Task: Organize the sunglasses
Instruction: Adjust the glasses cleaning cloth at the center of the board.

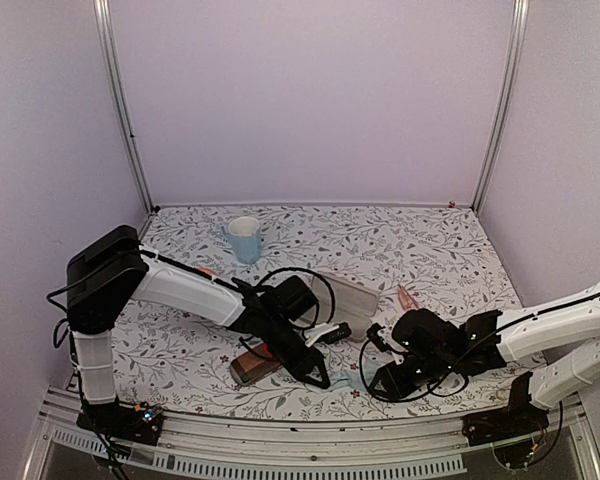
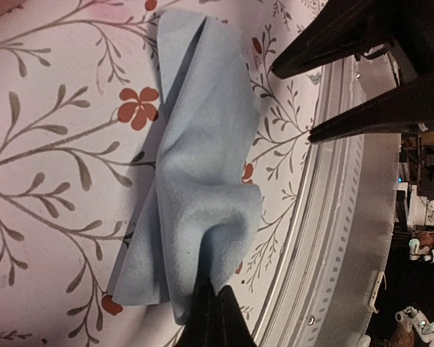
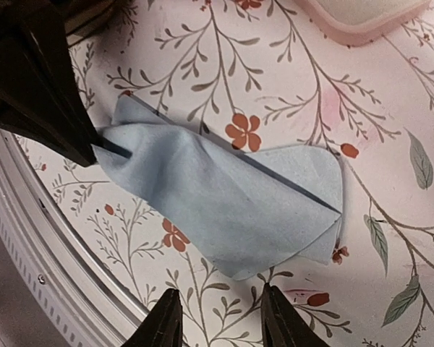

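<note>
A light-blue cloth (image 3: 231, 188) lies crumpled on the floral table near its front edge. My left gripper (image 2: 211, 298) is shut on one corner of the cloth (image 2: 202, 181), lifting it into a peak. In the top view the left gripper (image 1: 318, 379) sits just left of the cloth (image 1: 345, 381). My right gripper (image 3: 220, 322) is open, its tips just short of the cloth's near edge with nothing between them; from above the right gripper (image 1: 376, 382) faces the left one. A thin pinkish-tan piece (image 1: 408, 297), apparently the pale sunglasses, shows behind the right arm. I cannot make out the black pair.
A brown case (image 1: 255, 368) lies left of the left gripper. A pale pink case (image 1: 352, 296) sits behind the cloth, its edge visible from the right wrist (image 3: 362, 18). A blue cup (image 1: 245, 239) stands at the back. The metal front rail (image 2: 347, 217) runs close by.
</note>
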Available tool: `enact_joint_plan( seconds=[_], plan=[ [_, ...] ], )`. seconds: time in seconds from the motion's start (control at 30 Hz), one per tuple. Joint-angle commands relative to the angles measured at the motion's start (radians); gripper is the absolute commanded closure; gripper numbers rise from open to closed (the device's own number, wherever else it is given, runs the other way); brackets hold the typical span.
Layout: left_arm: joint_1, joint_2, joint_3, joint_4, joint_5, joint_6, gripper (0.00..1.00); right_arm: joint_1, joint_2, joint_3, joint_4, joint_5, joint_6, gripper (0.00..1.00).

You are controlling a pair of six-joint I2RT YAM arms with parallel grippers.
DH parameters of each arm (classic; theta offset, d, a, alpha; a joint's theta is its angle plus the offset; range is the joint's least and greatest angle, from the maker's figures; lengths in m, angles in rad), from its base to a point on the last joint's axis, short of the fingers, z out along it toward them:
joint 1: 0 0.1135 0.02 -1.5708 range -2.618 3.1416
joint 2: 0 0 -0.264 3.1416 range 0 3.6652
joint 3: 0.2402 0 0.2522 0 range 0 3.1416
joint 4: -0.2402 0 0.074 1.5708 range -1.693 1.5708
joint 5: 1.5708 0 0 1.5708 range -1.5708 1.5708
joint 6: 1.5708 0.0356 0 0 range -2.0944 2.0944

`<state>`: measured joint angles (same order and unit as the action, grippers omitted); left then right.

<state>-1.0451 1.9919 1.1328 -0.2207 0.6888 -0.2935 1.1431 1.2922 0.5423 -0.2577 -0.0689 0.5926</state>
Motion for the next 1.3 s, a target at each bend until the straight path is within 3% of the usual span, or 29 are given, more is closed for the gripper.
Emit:
enact_joint_plan(
  seconds=[0.0, 0.43, 0.93, 1.27],
  plan=[
    [0.011, 0.002, 0.019, 0.025, 0.008, -0.007, 1.0, 0.025, 0.051, 0.02, -0.031, 0.061, 0.019, 0.63],
    [0.013, -0.011, 0.005, 0.032, 0.011, -0.003, 1.0, 0.057, 0.173, 0.09, -0.049, 0.096, 0.006, 0.66],
    [0.018, -0.015, -0.015, 0.039, 0.011, -0.004, 1.0, 0.105, 0.248, 0.157, -0.127, 0.196, 0.051, 0.8],
    [0.02, -0.056, -0.01, 0.033, 0.003, 0.001, 1.0, 0.106, 0.174, 0.154, -0.12, 0.202, 0.054, 1.0]
  ],
)
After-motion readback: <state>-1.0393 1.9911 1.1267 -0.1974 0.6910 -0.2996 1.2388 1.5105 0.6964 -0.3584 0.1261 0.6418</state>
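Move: The cleaning cloth, folded and rumpled, has its middle roughly 5 cm left of the right hand, 4 cm ahead and 2 cm below; its nearest edge is almost under the open fingers. From the left hand, already pinching its other end, the cloth's middle lies about 6 cm right, 2 cm ahead. The pale pink tray is some 26 cm ahead of the right hand, 6 cm left; the brown case is about 13 cm left of the left hand and 8 cm ahead. The cloth's near right edge is pinched by the right hand, which first sinks about 2 cm to it, then eases roughly a centimetre forward and left while its fingers tip some 10 degrees steeper and close from about a third open to shut on the fabric. The left hand stays put, its shut fingers keeping their hold on the other end. ##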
